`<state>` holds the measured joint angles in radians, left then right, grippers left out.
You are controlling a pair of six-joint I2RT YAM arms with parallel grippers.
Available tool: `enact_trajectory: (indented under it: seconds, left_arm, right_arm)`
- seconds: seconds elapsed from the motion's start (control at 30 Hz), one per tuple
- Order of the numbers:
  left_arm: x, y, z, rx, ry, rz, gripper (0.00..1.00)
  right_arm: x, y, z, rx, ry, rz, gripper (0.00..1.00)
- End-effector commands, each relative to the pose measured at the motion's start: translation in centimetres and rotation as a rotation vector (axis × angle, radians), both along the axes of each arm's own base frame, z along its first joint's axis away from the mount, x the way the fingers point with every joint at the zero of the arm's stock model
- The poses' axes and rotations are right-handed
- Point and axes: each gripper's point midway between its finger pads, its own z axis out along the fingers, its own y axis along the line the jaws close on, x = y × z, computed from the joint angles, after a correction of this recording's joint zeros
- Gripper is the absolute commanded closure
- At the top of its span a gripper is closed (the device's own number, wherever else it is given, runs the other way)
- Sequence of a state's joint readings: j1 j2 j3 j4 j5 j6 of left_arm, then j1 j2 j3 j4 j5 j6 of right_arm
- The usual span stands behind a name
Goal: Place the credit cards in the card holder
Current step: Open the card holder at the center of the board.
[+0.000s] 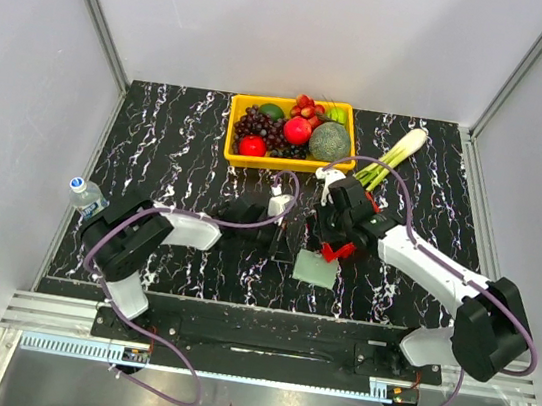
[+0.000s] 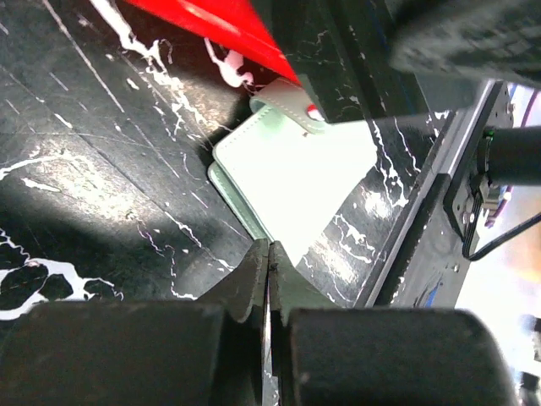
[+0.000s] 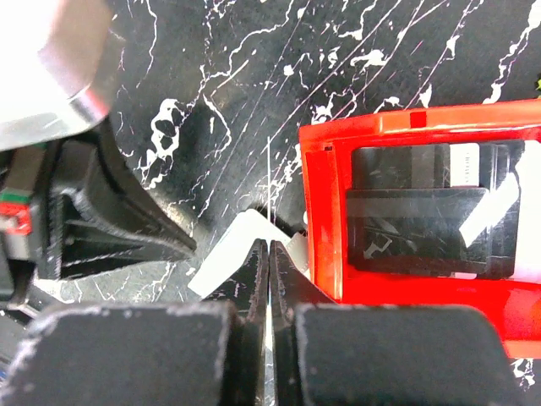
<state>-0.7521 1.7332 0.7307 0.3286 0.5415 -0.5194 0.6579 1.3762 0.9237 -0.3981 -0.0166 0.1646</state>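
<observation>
The pale grey-green card holder [image 1: 317, 270] lies flat near the table's front middle, its snap flap [image 2: 292, 106] toward the red basket [image 1: 337, 252]. In the basket lie dark credit cards [image 3: 414, 233] with whitish ones under them. My left gripper [image 2: 270, 247] is shut just before the holder [image 2: 296, 178], and nothing is held between its fingers. From above, no card sits at its tip. My right gripper [image 3: 269, 244] is shut over the holder's corner [image 3: 232, 245], beside the basket rim [image 3: 321, 211]. A thin pale line runs straight ahead of its tips.
A yellow tray [image 1: 233, 127] of fruit stands at the back. A leek [image 1: 393, 160] lies to its right. At the left edge a water bottle [image 1: 85, 194] rests. The two arms meet closely over the holder, with the left gripper's body [image 3: 110, 211] beside the right's.
</observation>
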Motion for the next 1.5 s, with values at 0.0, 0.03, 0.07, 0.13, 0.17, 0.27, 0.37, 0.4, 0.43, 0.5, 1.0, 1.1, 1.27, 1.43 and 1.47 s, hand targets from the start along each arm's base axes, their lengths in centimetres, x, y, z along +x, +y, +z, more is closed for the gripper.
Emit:
enact_trajectory:
  seconds: [0.0,0.03,0.07,0.13,0.17,0.27,0.37,0.4,0.43,0.5,1.0,1.1,1.27,1.43,1.47]
  left_arm:
    - [0.0,0.0,3.1,-0.052,-0.194,-0.103,1.0]
    - [0.0,0.0,3.3,-0.049,-0.193,-0.103,1.0]
    - [0.1,0.0,3.4,-0.043,-0.188,-0.1,1.0]
    - [0.2,0.1,3.5,-0.036,-0.163,-0.079,0.96]
    - [0.4,0.1,3.5,-0.037,-0.153,-0.053,0.9]
    - [0.8,0.8,3.5,-0.021,-0.148,0.018,0.67]
    - [1.5,1.5,3.3,-0.008,-0.142,0.107,0.56]
    - [1.7,1.7,3.3,0.006,-0.149,0.124,0.56]
    - [1.9,1.9,3.3,0.019,-0.155,0.137,0.56]
    - [2.3,2.3,3.2,0.041,-0.156,0.167,0.55]
    - [3.1,2.5,3.5,0.093,-0.154,0.187,0.55]
    - [2.6,2.7,3.2,0.095,-0.15,0.172,0.55]
    - [2.3,3.0,3.2,0.095,-0.157,0.169,0.54]
    - [2.2,3.2,3.3,0.093,-0.167,0.17,0.52]
    - [2.1,3.3,3.4,0.091,-0.169,0.171,0.52]
  right_arm:
    - [1.0,0.5,1.0,0.024,-0.027,0.006,1.0]
    - [0.8,0.4,0.8,0.025,-0.019,0.007,1.0]
    - [0.9,0.5,0.8,0.028,-0.016,0.003,1.0]
    - [0.4,0.4,1.0,0.033,-0.01,0.005,1.0]
    - [0.1,0.1,1.2,0.028,0.009,-0.012,1.0]
    - [-1.8,-1.1,1.6,0.031,0.068,-0.064,1.0]
    - [-3.3,-3.3,1.7,-0.007,0.088,-0.131,1.0]
    - [-3.8,-3.3,1.8,-0.002,0.102,-0.131,1.0]
    - [-4.2,-3.3,2.1,-0.002,0.118,-0.127,1.0]
    - [-4.8,-3.9,2.6,-0.028,0.138,-0.167,1.0]
    - [-12.5,-6.4,0.2,-0.107,0.466,-0.432,1.0]
    - [-12.8,-7.1,-1.0,-0.14,0.477,-0.459,1.0]
    - [-13.0,-7.0,-2.9,-0.179,0.51,-0.46,1.0]
    - [-12.2,-6.1,-4.7,-0.186,0.517,-0.419,1.0]
    - [-12.1,-5.8,-5.0,-0.186,0.518,-0.412,1.0]
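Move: Card holder: about 7 cm to the right of the left hand, some 1 cm nearer the base and 2 cm lower. The right hand, with a thin black card already pinched upright, has that holder about 8 cm back, 1 cm to its right and 9 cm below. The red box lies roughly 7 cm to the right of the right hand, 2 cm ahead and 9 cm below; from the left hand, some 13 cm right, 9 cm ahead. Opening its shut fingers to about half, the left hand rises 2 cm beside the holder's left edge, then backs off about 3.5 cm left and 2 cm forward. The right hand keeps the black card and draws it back some 13 cm and right 7 cm, round to the holder's near right corner, sinking about 6 cm late on, as the wrist turns the fingers nearly straight down and clockwise. ##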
